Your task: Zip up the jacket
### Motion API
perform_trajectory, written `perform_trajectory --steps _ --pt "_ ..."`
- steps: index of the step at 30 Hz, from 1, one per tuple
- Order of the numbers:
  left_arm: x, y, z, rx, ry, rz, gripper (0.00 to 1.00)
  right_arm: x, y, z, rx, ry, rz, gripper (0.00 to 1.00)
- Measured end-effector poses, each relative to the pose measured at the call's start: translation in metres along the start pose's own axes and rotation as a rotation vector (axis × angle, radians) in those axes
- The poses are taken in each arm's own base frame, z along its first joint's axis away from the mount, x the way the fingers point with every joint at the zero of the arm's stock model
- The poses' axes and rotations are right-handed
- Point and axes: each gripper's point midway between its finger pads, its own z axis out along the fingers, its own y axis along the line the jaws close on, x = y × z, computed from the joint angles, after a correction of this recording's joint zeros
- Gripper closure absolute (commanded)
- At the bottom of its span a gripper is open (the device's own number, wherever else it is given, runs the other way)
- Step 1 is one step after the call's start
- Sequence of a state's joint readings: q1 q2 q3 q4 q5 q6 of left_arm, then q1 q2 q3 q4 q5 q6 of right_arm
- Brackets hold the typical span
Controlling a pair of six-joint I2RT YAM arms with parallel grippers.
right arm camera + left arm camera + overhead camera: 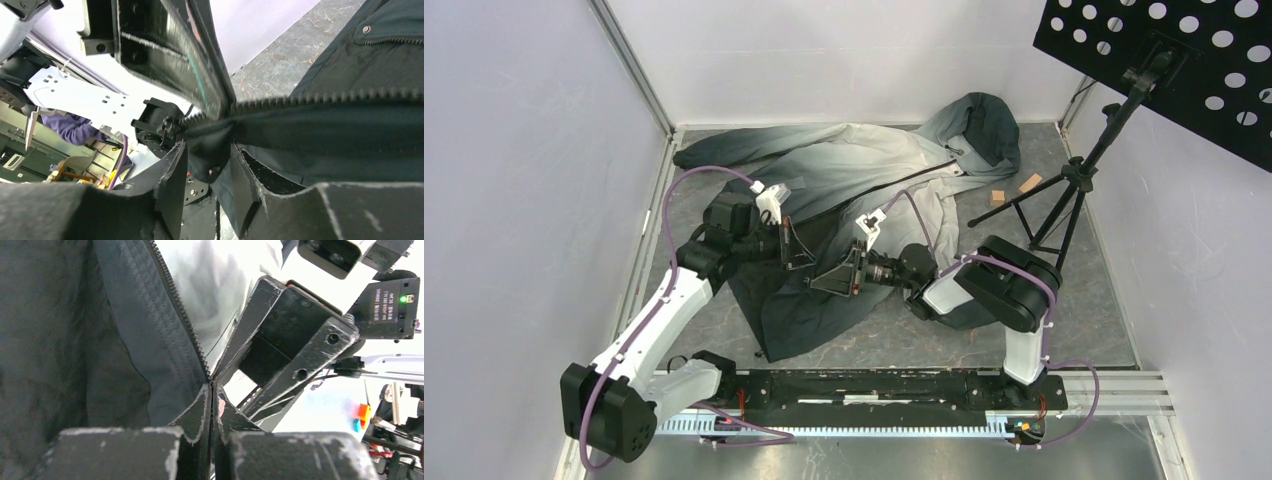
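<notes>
The jacket lies spread over the table, hood at the far right and dark lower part toward me. My left gripper and right gripper meet over its dark lower front. In the left wrist view the left gripper is shut, pinching the end of the toothed zipper edge. In the right wrist view the right gripper stands open, a dark corner of the jacket hanging between its fingers. The zipper teeth run off to the right.
A black tripod holding a perforated black board stands at the right. Two small wooden blocks lie beside its legs. White walls close in the left, back and right sides. The arms' base rail runs along the near edge.
</notes>
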State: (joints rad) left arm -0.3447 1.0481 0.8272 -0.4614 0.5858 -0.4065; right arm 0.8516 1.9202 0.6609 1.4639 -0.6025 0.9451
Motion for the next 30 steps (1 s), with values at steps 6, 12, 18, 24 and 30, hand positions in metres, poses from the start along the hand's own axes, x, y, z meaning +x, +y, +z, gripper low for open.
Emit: perform_trajectory --steps 6,12,18,24,30 --pt "-0.008 -0.005 -0.013 -0.030 -0.022 0.036 0.98 0.004 0.008 -0.017 0.025 -0.011 -0.009 0.47" --pt "-0.020 -0.020 -0.028 -0.011 -0.062 0.106 0.98 0.001 0.016 -0.017 0.010 -0.018 -0.006 0.43" --pt "-0.017 -0.024 -0.030 0.019 -0.043 0.149 0.98 -0.009 0.029 -0.002 -0.035 -0.036 0.021 0.40" --pt "-0.014 -0.030 -0.030 0.057 -0.029 0.160 0.98 -0.011 0.035 0.014 -0.062 -0.042 0.057 0.41" --pt "-0.014 -0.034 -0.031 0.078 -0.026 0.164 0.98 -0.017 0.036 0.021 -0.068 -0.060 0.076 0.41"
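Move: The right hand, already part open and free of the cloth, has the zipper tape's lower end just off its fingertips: about 2 cm to its left, 1 cm higher, level fore and aft. From it, the left fingertips pinching that tape are roughly 3 cm ahead and 2 cm up. The jacket's near hem corner lies some 15 cm back, 8 cm left and 12 cm below it. From the left hand, the tape's end is about 3 cm back, 1 cm below. The left hand keeps its shut fingers pinched on the toothed zipper tape and lifts it about 4.5 cm, easing slightly back while its wrist turns some 10 degrees. The right hand opens its fingers wider and first backs off about 2 cm to the right and towards its base, clear of the tape end, then swings left and climbs about 4 cm to follow the lifted tape, ending with its open fingertips close around the stretch by the left fingertips, not closing on it. ##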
